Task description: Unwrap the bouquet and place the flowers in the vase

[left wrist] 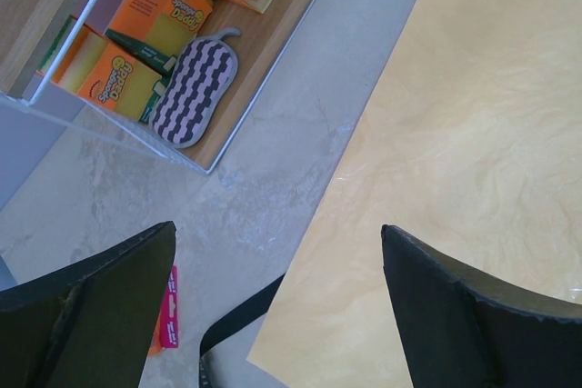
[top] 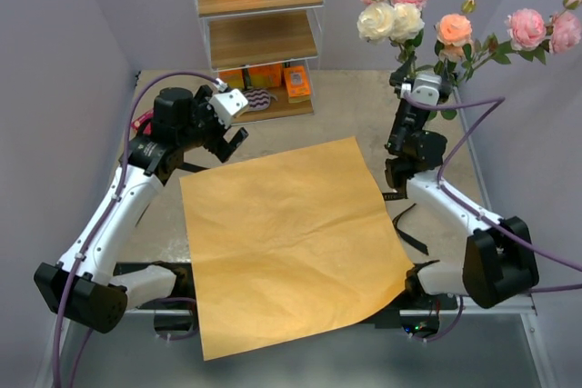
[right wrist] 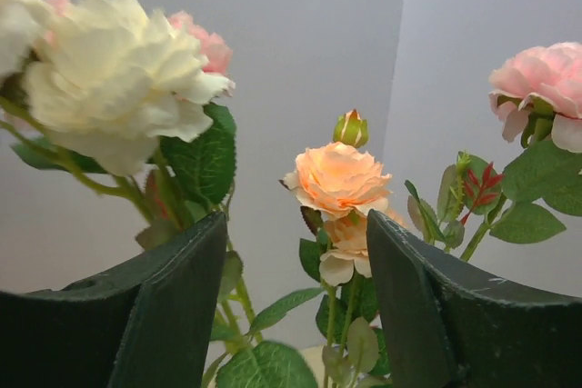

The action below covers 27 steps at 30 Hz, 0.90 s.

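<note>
The flowers (top: 409, 15) stand upright at the back right, with pink, cream and peach heads on green stems. My right gripper (top: 418, 88) is at their stems, pointing up. In the right wrist view my right gripper (right wrist: 296, 224) is open, with leafy stems and a peach rose (right wrist: 338, 177) just beyond the fingers. The vase is hidden behind that gripper. The orange paper sheet (top: 291, 233) lies flat and unwrapped on the table. A black ribbon (top: 405, 224) lies by its right edge. My left gripper (top: 232, 143) hovers open over the sheet's far left corner (left wrist: 300, 333), holding nothing.
A clear shelf unit (top: 259, 38) stands at the back with orange boxes (left wrist: 136, 52) and a striped pad (left wrist: 194, 88). A black strip (left wrist: 238, 317) and a pink tag (left wrist: 168, 306) lie on the table beside the paper's corner. Grey walls close in on both sides.
</note>
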### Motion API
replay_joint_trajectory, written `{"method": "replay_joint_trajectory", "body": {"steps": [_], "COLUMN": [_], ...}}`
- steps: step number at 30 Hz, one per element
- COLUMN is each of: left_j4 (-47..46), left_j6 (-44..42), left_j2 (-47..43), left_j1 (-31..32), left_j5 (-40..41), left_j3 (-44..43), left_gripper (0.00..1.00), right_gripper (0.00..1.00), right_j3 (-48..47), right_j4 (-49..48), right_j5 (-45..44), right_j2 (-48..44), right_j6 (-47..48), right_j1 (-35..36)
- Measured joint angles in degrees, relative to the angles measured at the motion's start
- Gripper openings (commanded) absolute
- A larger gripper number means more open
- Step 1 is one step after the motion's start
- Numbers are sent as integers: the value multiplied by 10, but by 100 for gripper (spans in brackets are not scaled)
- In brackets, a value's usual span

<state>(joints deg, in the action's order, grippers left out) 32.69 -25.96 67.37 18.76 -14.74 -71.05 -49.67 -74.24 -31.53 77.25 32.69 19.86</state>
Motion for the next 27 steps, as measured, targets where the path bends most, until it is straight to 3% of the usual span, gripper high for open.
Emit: {"method": "replay_joint_trajectory", "body": {"steps": [3,6,12,18,27], "left_j4": [0,0,0,3,20], "left_j6": [8,16,40,70,99], "left_j2": [-4,-8,-20,-24,-57], "left_j1": [0,0,0,0,0], "left_j5": [0,-1,0,0,1], "left_j3": [0,0,0,0,17], "left_gripper": [100,99,100,100,99], "right_gripper": [75,99,99,99,99], "right_j3": [22,39,7,-64,-41], "right_j4": [1,16,273,603,863], "right_j5": [-16,-37,-45,56,136], "right_j2": [-45,-105,-252,-323,-366], "right_j6": [5,-5,-129,-321,-423], "right_j1": [42,77,94,94,95]}}
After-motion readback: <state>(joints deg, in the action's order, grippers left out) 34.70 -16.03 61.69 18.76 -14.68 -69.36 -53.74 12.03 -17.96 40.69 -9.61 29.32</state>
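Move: The vase, with all the flowers already in it, stands almost under the right hand: about 3 cm ahead, 3 cm right, its middle roughly 23 cm below. The white roses are around 3 cm ahead, 8 cm left, 6 cm up; the peach rose 6 ahead, 5 right, 3 up. The black ribbon lies some 17 cm back, 1 cm right, 33 below. From the left hand the vase is about 9 cm ahead, 39 right, 8 below. Back and slightly up, the already loosened right hand withdraws from among the flowers above the vase, about 12 cm back in all, its fingers going from two thirds open to fully open. Then it swings some 7 cm left and sinks about 12 cm from its peak, tipping down and turning counter-clockwise by roughly 35 degrees each. The empty left hand eases back 3 cm, still open. ##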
